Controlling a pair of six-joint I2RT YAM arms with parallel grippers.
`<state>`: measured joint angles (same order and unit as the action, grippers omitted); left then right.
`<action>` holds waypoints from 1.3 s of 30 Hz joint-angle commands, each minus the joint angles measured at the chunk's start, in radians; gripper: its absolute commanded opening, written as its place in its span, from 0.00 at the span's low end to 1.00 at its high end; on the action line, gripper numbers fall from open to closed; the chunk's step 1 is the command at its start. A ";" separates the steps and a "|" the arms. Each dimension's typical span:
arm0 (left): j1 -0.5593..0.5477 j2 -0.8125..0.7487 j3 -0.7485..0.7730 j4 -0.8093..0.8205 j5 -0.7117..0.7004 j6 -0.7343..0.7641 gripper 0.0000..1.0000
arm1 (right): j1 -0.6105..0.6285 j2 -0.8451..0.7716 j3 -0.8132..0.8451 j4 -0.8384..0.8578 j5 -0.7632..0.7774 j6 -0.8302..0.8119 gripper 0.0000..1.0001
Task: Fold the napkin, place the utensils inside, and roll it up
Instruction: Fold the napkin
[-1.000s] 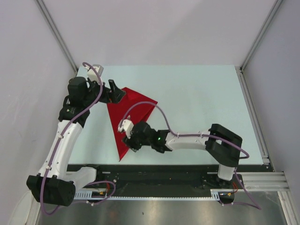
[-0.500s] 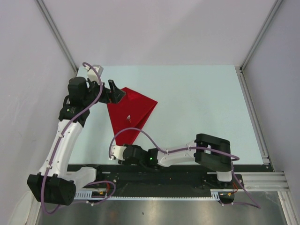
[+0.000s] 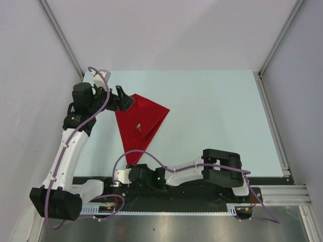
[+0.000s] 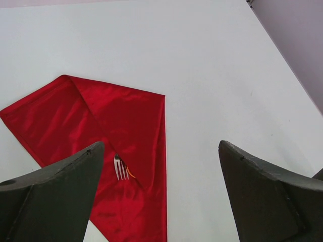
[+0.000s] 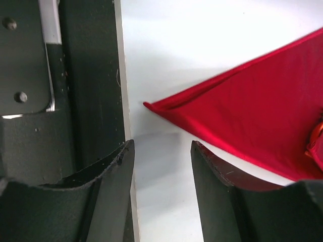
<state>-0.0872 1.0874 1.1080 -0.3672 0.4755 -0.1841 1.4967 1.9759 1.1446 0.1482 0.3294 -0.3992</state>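
The red napkin (image 3: 141, 121) lies folded into a long triangle with its narrow tip (image 5: 147, 105) toward the near table edge. Out of its fold poke the silvery fork tines (image 4: 120, 169) and an orange sliver (image 4: 130, 173); the rest of the utensils is hidden. My left gripper (image 3: 124, 99) hovers over the napkin's far left corner, and in the left wrist view the left gripper (image 4: 160, 146) is wide open and empty. My right gripper (image 5: 161, 146) stands open at the near table edge, just short of the napkin's tip, with nothing between its fingers.
The black base rail (image 5: 91, 75) runs along the near table edge (image 5: 123, 101), right beside my right gripper's left finger. The pale table (image 3: 217, 116) stretches to the right of the napkin. Grey walls close in the left, back and right.
My right arm has pulled back from over the napkin to the near table edge and its jaws have opened slightly. The fork tines now show. The left arm has not moved.
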 commanded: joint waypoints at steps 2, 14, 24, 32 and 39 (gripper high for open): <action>0.014 0.000 -0.002 0.037 0.026 -0.015 1.00 | 0.002 0.026 0.064 0.071 -0.018 -0.038 0.54; 0.023 0.005 -0.004 0.042 0.040 -0.023 1.00 | 0.002 0.077 0.113 0.070 -0.047 -0.067 0.52; 0.029 0.009 -0.004 0.044 0.054 -0.029 1.00 | -0.015 0.107 0.135 0.042 -0.076 -0.061 0.27; 0.032 0.009 -0.005 0.045 0.054 -0.031 1.00 | -0.033 0.092 0.138 0.040 -0.082 -0.026 0.00; 0.037 0.006 -0.005 0.042 0.041 -0.031 1.00 | -0.121 -0.011 0.132 0.060 -0.130 0.097 0.00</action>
<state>-0.0624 1.0977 1.1080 -0.3595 0.5076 -0.2024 1.4433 2.0659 1.2442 0.1818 0.2184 -0.3965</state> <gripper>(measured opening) 0.996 0.012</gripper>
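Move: Some 4 cm to the right hand's left, about 1 cm below and level with it fore and aft, lies the napkin's near corner. The fork's tines on the napkin are roughly 19 cm ahead, about straight out from the hand, with the middle of the folded flap some 24 cm ahead and 5 cm to the right. From the idle left hand the corner lies about 23 cm back, only a centimetre left, and some 28 cm below. Sliding left about 3 cm to the napkin's near corner, the right hand rises slightly, then sinks roughly 1 cm. Its half-open fingers close fully and pinch the corner; once shut on it, they start forward by about 1 cm, towards the fork and the folded flap. ##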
